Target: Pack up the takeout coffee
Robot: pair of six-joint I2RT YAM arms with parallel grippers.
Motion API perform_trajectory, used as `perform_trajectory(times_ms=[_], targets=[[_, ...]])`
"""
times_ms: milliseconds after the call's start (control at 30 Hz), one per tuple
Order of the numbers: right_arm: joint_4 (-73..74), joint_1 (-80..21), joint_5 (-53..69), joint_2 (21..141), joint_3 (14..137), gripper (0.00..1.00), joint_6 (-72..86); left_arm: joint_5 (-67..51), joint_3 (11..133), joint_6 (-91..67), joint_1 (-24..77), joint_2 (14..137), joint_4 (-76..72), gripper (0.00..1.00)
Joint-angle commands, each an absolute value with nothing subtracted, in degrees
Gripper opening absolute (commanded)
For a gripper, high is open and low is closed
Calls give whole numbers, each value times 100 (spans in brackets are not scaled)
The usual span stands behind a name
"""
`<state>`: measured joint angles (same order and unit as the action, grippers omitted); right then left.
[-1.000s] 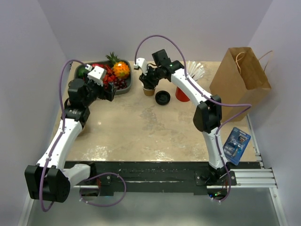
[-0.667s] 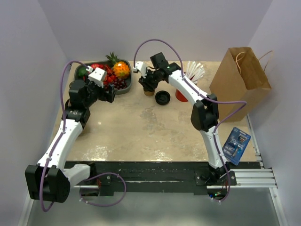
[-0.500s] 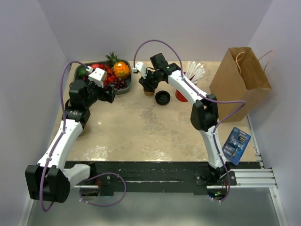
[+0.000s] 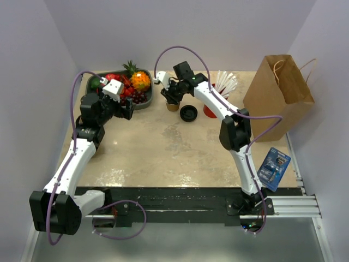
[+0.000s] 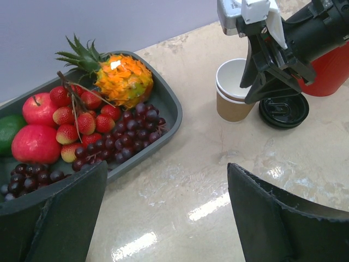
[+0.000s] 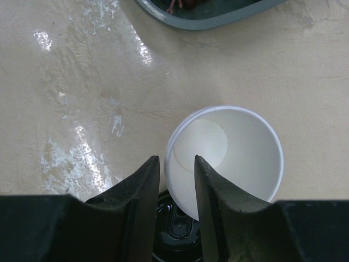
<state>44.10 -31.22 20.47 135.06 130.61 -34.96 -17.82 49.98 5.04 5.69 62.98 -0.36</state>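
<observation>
A small white paper cup (image 4: 173,105) with a tan lower band stands open, with no lid on it, by the fruit tray; it also shows in the left wrist view (image 5: 231,90) and the right wrist view (image 6: 240,153). A round black lid (image 4: 188,113) lies on the table just right of the cup. No lidded cup shows in any view. My right gripper (image 6: 175,164) is narrowly open. It straddles the cup's wall, with one finger (image 6: 215,191) over the inside and the other outside. My left gripper (image 5: 166,196) is wide open and empty above the bare table by the tray.
A grey tray of fruit (image 4: 147,102) sits at the back left. A red cup (image 4: 211,109) with white straws (image 4: 226,82) stands right of the lid. An open brown paper bag (image 4: 279,95) stands at the right. A blue packet (image 4: 274,166) lies at the right table edge.
My right gripper has shifted a little to the left over the cup. The cup, the lid and my left arm have not moved.
</observation>
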Motion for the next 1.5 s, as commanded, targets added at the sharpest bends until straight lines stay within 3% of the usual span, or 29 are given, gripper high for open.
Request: perform_trajectory(times_ms=[0,767,1133,1467], targets=[[4298,-3146,2004,13570,13359,35,-3577,-1854,4992,413,527,6293,-343,95],[4263,-3155,2030,13491,13403,19,-3604,-1916,5001,378,501,6407,-439,95],[4114,-3208,1960,13351,13307,2,-3586,-1942,4861,334,501,6398,-501,95],[3744,-3234,2031,13035,12938,0,-3472,-2021,4465,-227,501,6451,-764,95]])
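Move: Just ahead of the right hand, about 3 cm out and 4 cm down, is the middle of the stacked paper cups, their near rim already between the parted fingertips. The black lid lies some 7 cm to this hand's right, level with it and 8 cm below; the red straw holder stands about 18 cm right and 1 cm ahead; the fruit tray is 22 cm left and 9 cm ahead. From the left hand the cups lie about 14 cm ahead, 18 cm right and 17 cm down. Sinking about 1 cm onto the near rim of the stacked paper cups, the right hand then holds still while its fingers slowly close from about a third open to nearly shut, pinching the cup wall with one finger inside and one outside. Once shut, it eases about 1 cm left and nearly as much up. Late on, the wide-open left hand sinks some 3 cm. ##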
